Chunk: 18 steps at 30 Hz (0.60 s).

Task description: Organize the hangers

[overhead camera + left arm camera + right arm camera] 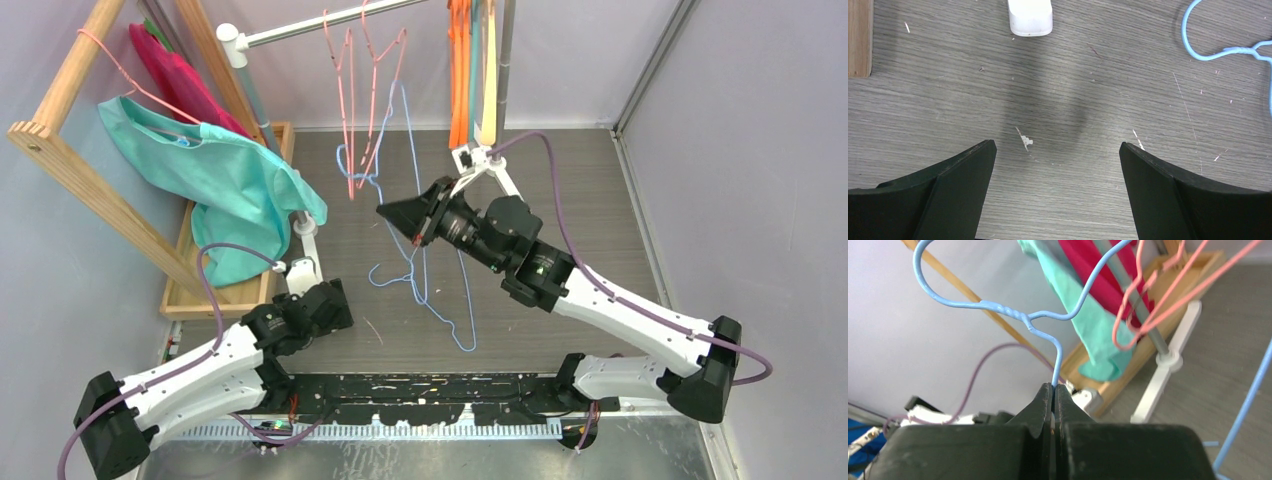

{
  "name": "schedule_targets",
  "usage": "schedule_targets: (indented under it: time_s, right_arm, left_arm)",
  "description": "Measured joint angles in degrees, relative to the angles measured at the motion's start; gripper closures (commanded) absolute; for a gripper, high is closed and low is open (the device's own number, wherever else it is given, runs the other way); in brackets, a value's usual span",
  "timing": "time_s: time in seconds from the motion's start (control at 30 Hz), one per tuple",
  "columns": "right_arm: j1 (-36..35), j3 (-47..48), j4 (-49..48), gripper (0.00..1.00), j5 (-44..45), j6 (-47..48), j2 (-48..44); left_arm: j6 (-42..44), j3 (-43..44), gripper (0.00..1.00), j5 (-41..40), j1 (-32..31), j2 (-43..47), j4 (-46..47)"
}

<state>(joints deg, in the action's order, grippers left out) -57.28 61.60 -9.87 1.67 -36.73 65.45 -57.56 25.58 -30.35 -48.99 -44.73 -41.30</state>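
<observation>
My right gripper (385,212) (1054,387) is shut on a light-blue wire hanger (998,307), pinching the wire just below its twisted neck and holding it up in the air; its hook (343,160) points toward the rack. A second light-blue wire hanger (390,283) lies on the table, its hook (1198,50) showing in the left wrist view. Pink wire hangers (350,80) (1148,315) hang on the silver rail (300,30). Orange (458,70), teal and cream (489,90) hangers hang further right. My left gripper (335,300) (1058,150) is open over bare table.
A wooden rack (70,170) on the left carries a teal shirt (230,180) on a pink hanger and a red garment (180,75). The rail's white foot (305,235) (1030,17) stands beside a wooden tray (230,295). Walls close in left, back and right.
</observation>
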Motion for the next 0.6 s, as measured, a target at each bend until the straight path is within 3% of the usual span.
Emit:
schedule_targets:
  time_s: [0.23,0.6]
  right_arm:
    - [6.86,8.50,-2.99,0.99,-1.64,-0.09,5.25]
    - [19.87,24.57,-5.95,0.99,-13.77,-6.95,21.42]
  left_arm:
    - [0.20,0.37,0.02,-0.04,0.02,0.85,-0.07]
    - [1.46,1.64,0.02,-1.27,0.02,2.12,-0.63]
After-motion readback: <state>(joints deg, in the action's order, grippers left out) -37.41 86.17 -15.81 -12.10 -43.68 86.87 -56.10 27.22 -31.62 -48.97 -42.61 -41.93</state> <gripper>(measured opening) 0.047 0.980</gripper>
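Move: The right gripper holds a blue hanger near its neck. The empty stretch of the metal bar for it lies about 25 cm ahead, 4 cm right and 17 cm above. The pink hangers hang some 20 cm ahead and 4 cm left; the orange hangers some 27 cm ahead and 11 cm right, both bodies about 5 cm higher than the gripper. From the left gripper that stretch is about 29 cm ahead, 17 cm right and 51 cm up. Carry the blue hanger forward towards the bar with the right gripper, about 15 cm, rising some 8 cm; let most of the rise come early, then run almost level beside the pink hangers. Keep the fingers shut on its wire and roll the hand slightly, under 10 degrees, left side up. ##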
